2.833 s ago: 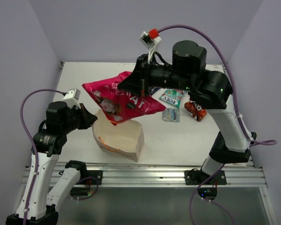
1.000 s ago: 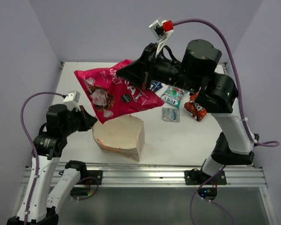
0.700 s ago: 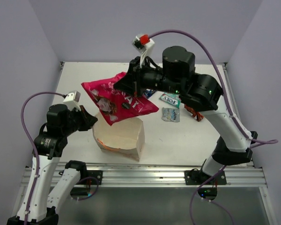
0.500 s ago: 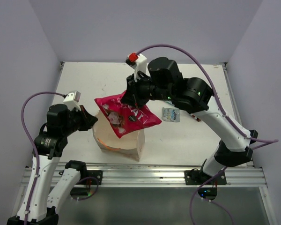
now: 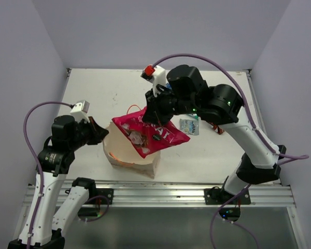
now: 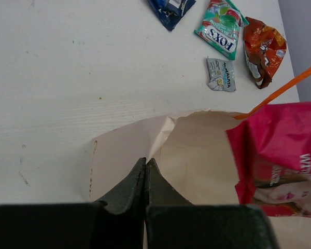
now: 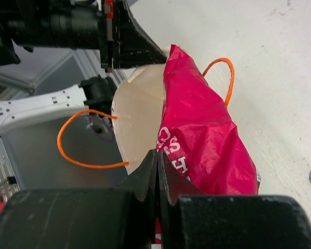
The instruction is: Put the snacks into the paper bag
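Observation:
The cream paper bag (image 5: pixel 132 161) stands open near the table's front. My left gripper (image 5: pixel 104 134) is shut on its left rim, and in the left wrist view the closed fingertips (image 6: pixel 145 162) pinch the paper edge (image 6: pixel 129 150). My right gripper (image 5: pixel 154 116) is shut on the large red-pink snack bag (image 5: pixel 155 136), which tilts with its lower end above the bag's mouth (image 7: pixel 137 119). The right wrist view shows that gripper (image 7: pixel 157 153) clamped on the pink foil (image 7: pixel 202 135). Blue (image 6: pixel 171 8), green-white (image 6: pixel 221 28), orange-red (image 6: pixel 263 49) and silvery-grey (image 6: pixel 221 75) packets lie on the table beyond.
An orange cord handle (image 7: pixel 83 140) loops out from the bag's near side, another (image 7: pixel 223 78) arcs over the pink bag. The silvery packet (image 5: pixel 189 126) lies just right of the right gripper. A metal rail (image 5: pixel 160 194) runs along the table's front edge.
The right arm has moved down, lowering the red-pink bag towards the paper bag's mouth. The left arm has held still on the rim.

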Tool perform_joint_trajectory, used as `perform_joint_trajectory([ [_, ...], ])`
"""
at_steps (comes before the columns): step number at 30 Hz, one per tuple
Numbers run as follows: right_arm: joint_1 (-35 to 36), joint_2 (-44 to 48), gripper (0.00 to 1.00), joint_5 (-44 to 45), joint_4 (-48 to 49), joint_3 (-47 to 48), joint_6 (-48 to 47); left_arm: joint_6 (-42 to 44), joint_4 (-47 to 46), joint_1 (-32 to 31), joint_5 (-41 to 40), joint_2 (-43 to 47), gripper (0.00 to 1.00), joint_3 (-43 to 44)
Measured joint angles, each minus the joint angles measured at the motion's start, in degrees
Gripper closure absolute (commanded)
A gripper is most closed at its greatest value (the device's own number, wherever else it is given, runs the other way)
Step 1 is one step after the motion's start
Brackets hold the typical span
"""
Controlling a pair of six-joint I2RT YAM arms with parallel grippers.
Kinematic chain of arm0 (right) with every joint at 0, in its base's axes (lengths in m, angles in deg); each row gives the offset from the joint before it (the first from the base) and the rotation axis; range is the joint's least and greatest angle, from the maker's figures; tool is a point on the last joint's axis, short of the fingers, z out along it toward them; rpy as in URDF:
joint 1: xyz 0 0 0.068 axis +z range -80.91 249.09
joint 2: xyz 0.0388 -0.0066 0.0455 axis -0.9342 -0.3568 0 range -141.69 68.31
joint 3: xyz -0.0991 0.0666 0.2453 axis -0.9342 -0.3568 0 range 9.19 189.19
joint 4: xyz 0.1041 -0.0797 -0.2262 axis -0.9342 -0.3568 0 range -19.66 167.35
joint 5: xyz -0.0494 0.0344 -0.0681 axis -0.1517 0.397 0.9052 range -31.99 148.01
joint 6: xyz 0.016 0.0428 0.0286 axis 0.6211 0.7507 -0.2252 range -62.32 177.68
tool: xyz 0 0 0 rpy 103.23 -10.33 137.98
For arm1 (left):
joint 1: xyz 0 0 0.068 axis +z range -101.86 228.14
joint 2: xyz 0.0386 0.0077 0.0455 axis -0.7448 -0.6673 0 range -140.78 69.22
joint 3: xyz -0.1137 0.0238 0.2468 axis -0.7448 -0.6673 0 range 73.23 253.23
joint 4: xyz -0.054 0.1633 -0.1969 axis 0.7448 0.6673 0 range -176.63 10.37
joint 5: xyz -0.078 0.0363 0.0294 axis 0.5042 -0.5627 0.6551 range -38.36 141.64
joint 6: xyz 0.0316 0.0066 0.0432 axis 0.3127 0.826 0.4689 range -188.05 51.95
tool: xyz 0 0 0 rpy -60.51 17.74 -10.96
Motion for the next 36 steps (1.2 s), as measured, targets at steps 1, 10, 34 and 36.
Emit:
perform_joint_trajectory([
  [1, 0.2, -0.7, 1.00, -0.6, -0.5, 0.1, -0.3, 0.0, 0.0, 0.0, 0.1, 0.1, 1.00, 0.0],
  [10, 2.3, -9.8, 0.94, -2.7, -3.1, 0.1, -3.1, 0.0, 0.1, 0.0, 0.4, 0.7, 1.00, 0.0],
  [34, -33.6, 17.4, 0.07, 31.2, 17.0, -30.9, -2.3, 0.0, 0.2, 0.0, 0.6, 1.2, 1.00, -0.5],
  [36, -38.3, 14.9, 0.07, 31.2, 19.1, -38.9, -1.4, 0.0, 0.2, 0.0, 0.5, 1.2, 1.00, -0.5],
])
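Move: The right hand, still gripping the pink packet, has the paper bag's mouth about 8 cm to its left, level fore and aft, some 18 cm below. On the table about 41 cm below it, the silver packet lies 18 cm ahead and 16 cm right, the green packet 28 cm ahead and 17 cm right. From the left hand, still pinching the rim, the mouth's middle is roughly 12 cm right and 3 cm back, at its height. Right lowers the pink packet 8 cm towards the bag, releases, then swings 35 cm right and forward, sinking. ##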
